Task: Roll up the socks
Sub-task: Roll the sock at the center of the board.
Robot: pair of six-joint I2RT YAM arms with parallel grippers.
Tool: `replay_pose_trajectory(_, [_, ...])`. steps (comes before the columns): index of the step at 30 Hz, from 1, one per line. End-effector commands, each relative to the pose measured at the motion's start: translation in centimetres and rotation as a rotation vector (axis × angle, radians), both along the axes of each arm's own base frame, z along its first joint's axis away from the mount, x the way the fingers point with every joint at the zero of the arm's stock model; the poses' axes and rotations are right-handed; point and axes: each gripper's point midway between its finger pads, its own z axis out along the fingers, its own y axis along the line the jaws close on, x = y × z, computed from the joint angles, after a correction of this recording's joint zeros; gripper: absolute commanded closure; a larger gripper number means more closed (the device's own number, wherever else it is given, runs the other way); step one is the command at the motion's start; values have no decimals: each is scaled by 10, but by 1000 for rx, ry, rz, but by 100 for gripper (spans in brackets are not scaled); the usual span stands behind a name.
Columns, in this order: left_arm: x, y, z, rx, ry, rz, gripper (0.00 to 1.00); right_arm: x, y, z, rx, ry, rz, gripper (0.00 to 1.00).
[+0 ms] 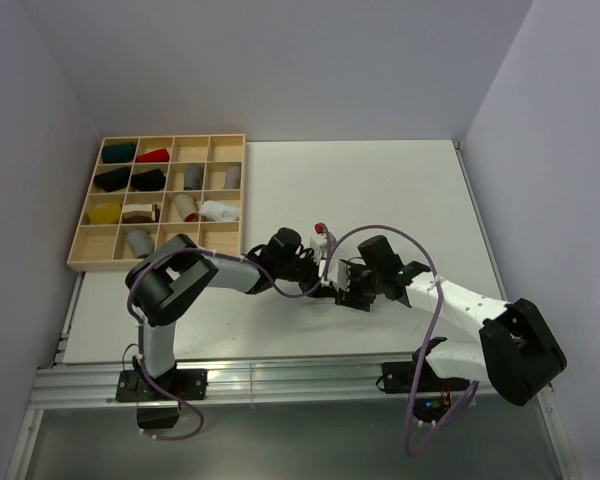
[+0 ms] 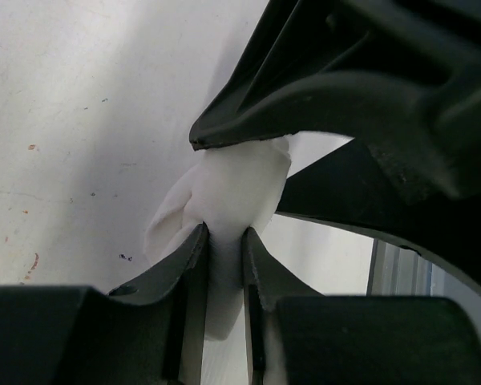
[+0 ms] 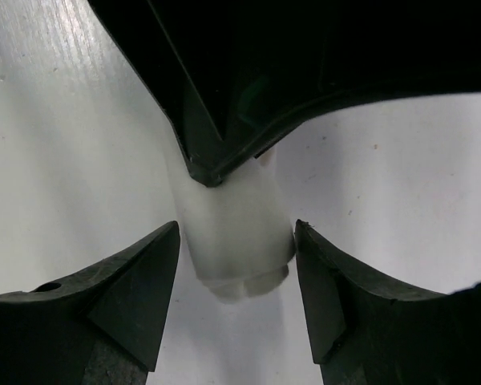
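A white sock [image 2: 239,188] is bunched into a short roll on the white table. My left gripper [image 2: 224,234] is shut on one end of it, the fabric squeezed between both fingers. In the right wrist view the sock roll [image 3: 234,228] lies between the fingers of my right gripper [image 3: 236,233], which stands open; a narrow gap shows on the left side, and the right finger [image 3: 329,289] is at the fabric's edge. The left gripper's dark tip [image 3: 208,164] presses on the roll's far end. From above, both grippers [image 1: 315,268] [image 1: 344,287] meet mid-table and hide the sock.
A wooden compartment tray [image 1: 85,255] stands at the back left. It holds small cloth bundles, among them a red one [image 1: 152,155], a yellow one [image 1: 105,213], a black one [image 1: 112,178] and a white one [image 1: 218,210]. The table's near edge has a metal rail [image 1: 280,380].
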Motion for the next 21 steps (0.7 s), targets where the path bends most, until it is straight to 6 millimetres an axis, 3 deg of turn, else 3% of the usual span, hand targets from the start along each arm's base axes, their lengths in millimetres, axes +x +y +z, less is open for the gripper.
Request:
replay_pose_trajectory(1, [-45,44,-75,272,224,-16,100,11,13,6,5,-53,29,34])
replay_pose_trajectory(10, [-50,41,-75,254,273,-43,100,12,16,-4,-28,2,18,47])
replay_pose_trajectory(13, [-55,39,-74,246,303,-63,100,12,16,-9,-37,20,15,56])
replay_pose_trajectory(17, [-56,38,-75,251,334,-70,100,8,15,-14,-49,53,13,76])
replay_pose_trajectory(21, [-48,35,-63,195,324,-34,98,6,16,-15,-55,77,15,85])
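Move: Just under the right hand, some 2 cm down, about 1 cm to its left and level with it fore and aft, lies the white sock, between the open fingers. The left hand's fingertips, shut on the sock's other part, are its one close neighbour, roughly 4 cm to the left of the right hand, level with it fore and aft, and 1 cm lower. From the left hand the sock's middle is about 3 cm to the right and 1 cm down. Sinking about 2 cm almost straight down over the white sock, the right hand closes its fingers from roughly two-thirds open to a little over one-third, pinching the bundle from both sides just beyond the left fingertips. The left hand stays in place with its grip kept and rolls some 5 degrees about its own fingers. ##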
